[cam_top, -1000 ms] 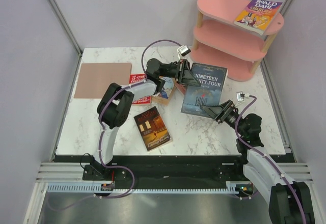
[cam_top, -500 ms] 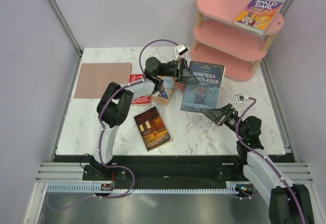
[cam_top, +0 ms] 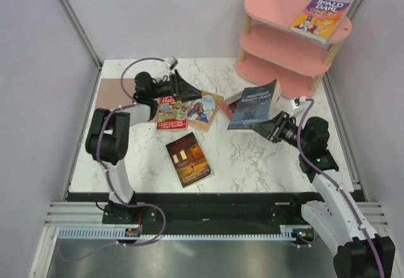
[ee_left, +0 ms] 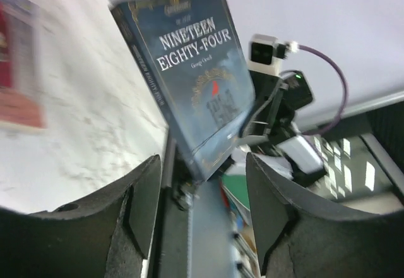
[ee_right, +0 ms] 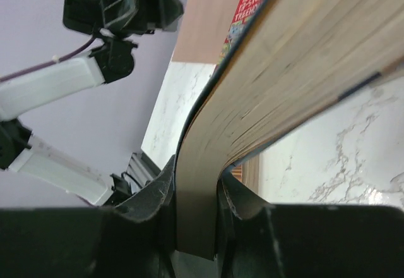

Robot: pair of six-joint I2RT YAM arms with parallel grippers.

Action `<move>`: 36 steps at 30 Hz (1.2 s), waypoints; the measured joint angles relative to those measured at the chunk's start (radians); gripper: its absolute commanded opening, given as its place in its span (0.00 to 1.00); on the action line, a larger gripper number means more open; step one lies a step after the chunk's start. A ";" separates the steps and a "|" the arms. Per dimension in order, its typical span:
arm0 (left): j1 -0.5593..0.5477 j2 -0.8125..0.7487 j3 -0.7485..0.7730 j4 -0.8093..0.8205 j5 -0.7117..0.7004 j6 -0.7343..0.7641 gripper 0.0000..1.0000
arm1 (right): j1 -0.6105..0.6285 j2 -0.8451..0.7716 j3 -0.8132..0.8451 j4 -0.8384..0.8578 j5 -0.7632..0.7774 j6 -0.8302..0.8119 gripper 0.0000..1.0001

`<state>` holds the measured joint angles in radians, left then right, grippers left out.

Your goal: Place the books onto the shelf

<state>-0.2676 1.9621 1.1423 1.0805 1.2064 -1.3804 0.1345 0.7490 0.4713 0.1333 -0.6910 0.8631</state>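
Note:
My right gripper (cam_top: pixel 266 125) is shut on the lower edge of the dark blue "Nineteen Eighty-Four" book (cam_top: pixel 255 103), which it holds lifted and tilted above the table. In the right wrist view its page edge (ee_right: pixel 303 57) is pinched between the fingers (ee_right: pixel 151 196). My left gripper (cam_top: pixel 193 93) is open and holds nothing, over the red "Treehouse" book (cam_top: pixel 171 112); the blue book (ee_left: pixel 196 82) shows beyond its fingers. A tan book (cam_top: pixel 202 110) lies beside the red one. A dark brown-orange book (cam_top: pixel 188 159) lies nearer. The Roald Dahl book (cam_top: pixel 319 18) rests on the pink shelf's (cam_top: pixel 278 44) top board.
A flat brown mat (cam_top: pixel 113 95) lies at the table's back left, partly under my left arm. An edge of another book (cam_top: pixel 231 106) peeks out beneath the lifted blue one. Grey walls close in both sides, and the shelf fills the back right corner.
My left gripper let go of the blue book, opened and drew back to the left. The right gripper closed on the book's lower edge and now holds it alone, tilted up.

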 measured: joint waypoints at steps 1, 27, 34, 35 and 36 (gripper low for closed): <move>0.047 -0.039 -0.026 -0.042 0.000 0.042 0.63 | -0.002 0.015 0.035 -0.027 0.006 -0.017 0.07; -0.036 -0.285 -0.257 -0.759 -0.076 0.710 0.60 | -0.076 0.690 1.164 -0.246 -0.149 -0.182 0.00; -0.043 -0.285 -0.250 -0.802 -0.081 0.739 0.60 | -0.259 0.830 1.364 -0.247 -0.104 -0.126 0.00; -0.045 -0.285 -0.249 -0.805 -0.081 0.741 0.60 | -0.279 0.856 1.390 -0.247 -0.103 -0.114 0.00; -0.047 -0.285 -0.248 -0.807 -0.082 0.743 0.60 | -0.307 0.885 1.423 -0.247 -0.105 -0.099 0.00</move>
<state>-0.3141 1.6775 0.8940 0.2737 1.1248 -0.6376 -0.1722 1.6344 1.8938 -0.1139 -0.7963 0.7639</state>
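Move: Nineteen Eighty-Four is already gripped by the right hand; its goal, the middle of the shelf's top board, lies about 33 cm ahead of that hand, 12 cm to the right and roughly 12 cm higher. The Roald Dahl book lies on that board, some 8 cm farther right. A red-covered book is on the table about 20 cm ahead of the hand, 2 cm left, 22 cm below. From the left hand the top board is some 21 cm ahead, 32 cm right, 12 cm up. Nineteen Eighty-Four, kept pinched in the right fingers, is lifted about 26 cm and carried some 21 cm forward to over the shelf's top board, rising first, then swinging about 10 cm right as the fingers tip up roughly 20 degrees. The empty left hand, still open, goes a little farther left, then draws back and sinks about 8 cm each way. ##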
